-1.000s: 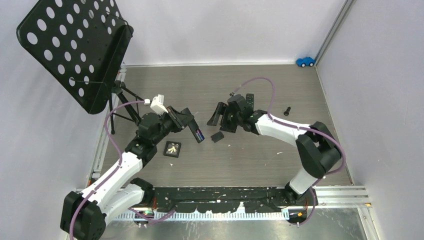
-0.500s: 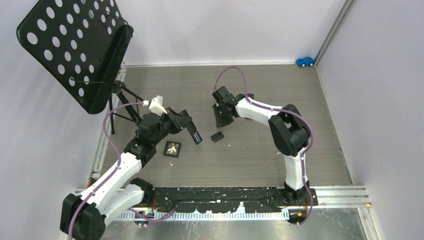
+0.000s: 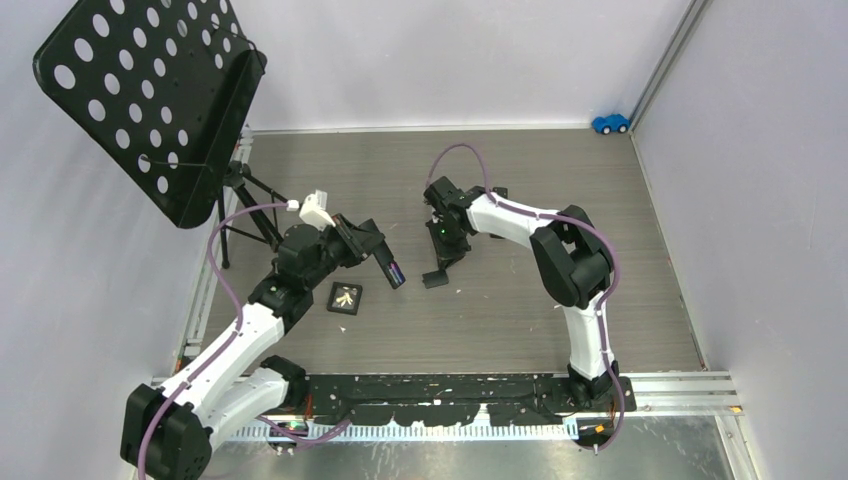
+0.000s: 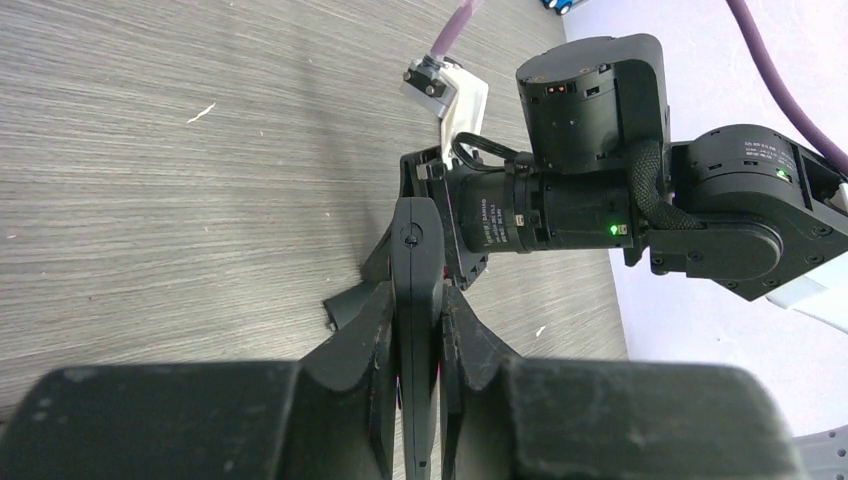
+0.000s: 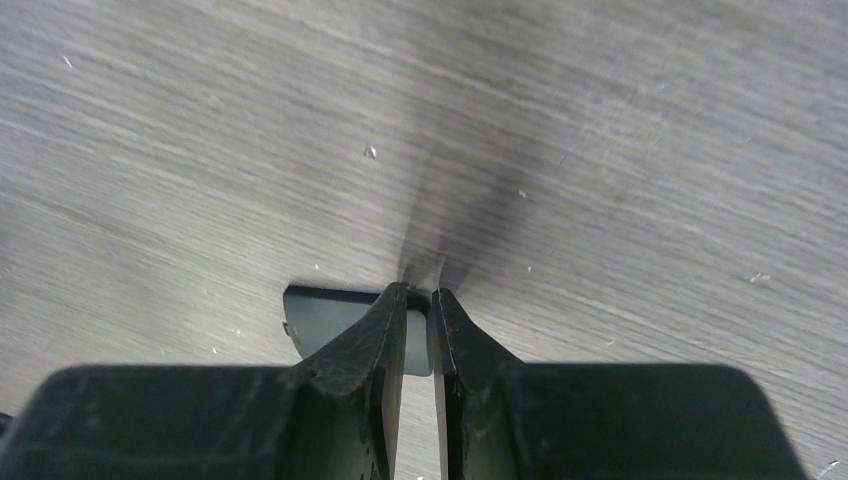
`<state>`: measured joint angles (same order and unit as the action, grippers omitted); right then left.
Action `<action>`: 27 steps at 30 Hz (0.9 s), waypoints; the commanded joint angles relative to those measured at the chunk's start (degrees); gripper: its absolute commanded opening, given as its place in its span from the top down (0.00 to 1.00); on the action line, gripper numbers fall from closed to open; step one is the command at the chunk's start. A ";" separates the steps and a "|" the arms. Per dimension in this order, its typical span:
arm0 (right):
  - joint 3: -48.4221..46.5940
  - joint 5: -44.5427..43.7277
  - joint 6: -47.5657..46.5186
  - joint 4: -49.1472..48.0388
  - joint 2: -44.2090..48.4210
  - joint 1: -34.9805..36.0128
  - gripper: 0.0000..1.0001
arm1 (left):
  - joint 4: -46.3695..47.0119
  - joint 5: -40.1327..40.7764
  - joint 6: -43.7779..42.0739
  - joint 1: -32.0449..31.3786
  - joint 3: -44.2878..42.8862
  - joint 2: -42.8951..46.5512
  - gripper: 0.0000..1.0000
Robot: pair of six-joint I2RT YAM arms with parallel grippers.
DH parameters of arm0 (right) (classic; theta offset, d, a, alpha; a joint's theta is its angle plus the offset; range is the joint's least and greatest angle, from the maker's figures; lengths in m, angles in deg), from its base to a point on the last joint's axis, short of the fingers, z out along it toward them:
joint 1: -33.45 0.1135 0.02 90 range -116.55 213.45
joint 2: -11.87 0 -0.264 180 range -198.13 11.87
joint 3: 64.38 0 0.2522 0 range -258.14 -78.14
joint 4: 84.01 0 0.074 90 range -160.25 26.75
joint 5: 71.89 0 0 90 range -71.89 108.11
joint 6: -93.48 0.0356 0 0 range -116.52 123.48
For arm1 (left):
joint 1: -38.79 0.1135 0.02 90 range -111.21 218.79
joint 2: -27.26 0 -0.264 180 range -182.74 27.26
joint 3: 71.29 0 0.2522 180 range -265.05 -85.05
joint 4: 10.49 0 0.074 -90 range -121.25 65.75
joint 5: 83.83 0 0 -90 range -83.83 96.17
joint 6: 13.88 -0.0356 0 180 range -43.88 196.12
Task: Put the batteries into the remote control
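Observation:
My left gripper (image 3: 385, 262) is shut on the black remote control (image 3: 393, 268) and holds it above the table. In the left wrist view the remote (image 4: 417, 250) stands edge-on between the fingers of the left gripper (image 4: 417, 292). The batteries (image 3: 397, 271) show as a red and blue patch in the remote's open back. A small black cover plate (image 3: 433, 279) lies flat on the table. My right gripper (image 3: 445, 258) reaches down to it. In the right wrist view the right gripper (image 5: 418, 290) is drawn to a narrow slit at the right end of the plate (image 5: 330, 315).
A black perforated music stand (image 3: 150, 100) on a tripod rises at the back left. A small black tray with pale yellow pieces in it lies below the remote. A blue toy car (image 3: 610, 123) sits in the far right corner. White walls close in the table.
The right arm moved down onto the cover plate, and its jaws went from wide open to nearly together. The plate shifted slightly. The left arm held still.

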<state>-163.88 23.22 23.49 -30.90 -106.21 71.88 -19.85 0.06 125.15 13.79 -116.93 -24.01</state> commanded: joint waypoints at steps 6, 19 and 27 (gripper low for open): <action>4.37 7.64 -6.36 5.12 3.73 1.38 0.79 | 3.41 -1.19 0.18 0.38 -2.31 -0.74 1.00; 6.98 0.17 -4.34 0.72 9.29 9.61 0.41 | -3.20 3.60 -0.62 0.47 -3.28 3.45 1.00; 1.16 -9.89 -3.06 5.37 3.46 15.52 0.35 | -10.66 11.03 -1.75 0.47 -3.44 8.59 1.00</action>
<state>-157.89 20.92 19.18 -27.86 -100.35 85.68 -28.02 6.77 124.80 13.82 -117.91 -17.45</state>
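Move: The battery cover lies under the right hand's nearly shut fingertips, its middle about 2 cm back, 2 cm to the left and 1 cm below. From that hand, the opened remote in the left gripper hangs some 11 cm left, 3 cm back and 17 cm higher; the small black tray is about 21 cm left and 7 cm back, and the other remote 12 cm ahead and 11 cm right. From the left hand the cover is about 13 cm right, 2 cm back and 20 cm down. With its fingertips already against the cover's far edge near the right end, the right hand sweeps back about 9 cm, close above the table, pulling that end along; late on it drifts some 3 cm left. It turns roughly 15 degrees counter-clockwise, and its fingers spread wide over the second half. The left hand keeps its grip on the remote and finally shifts 2–3 cm left. ##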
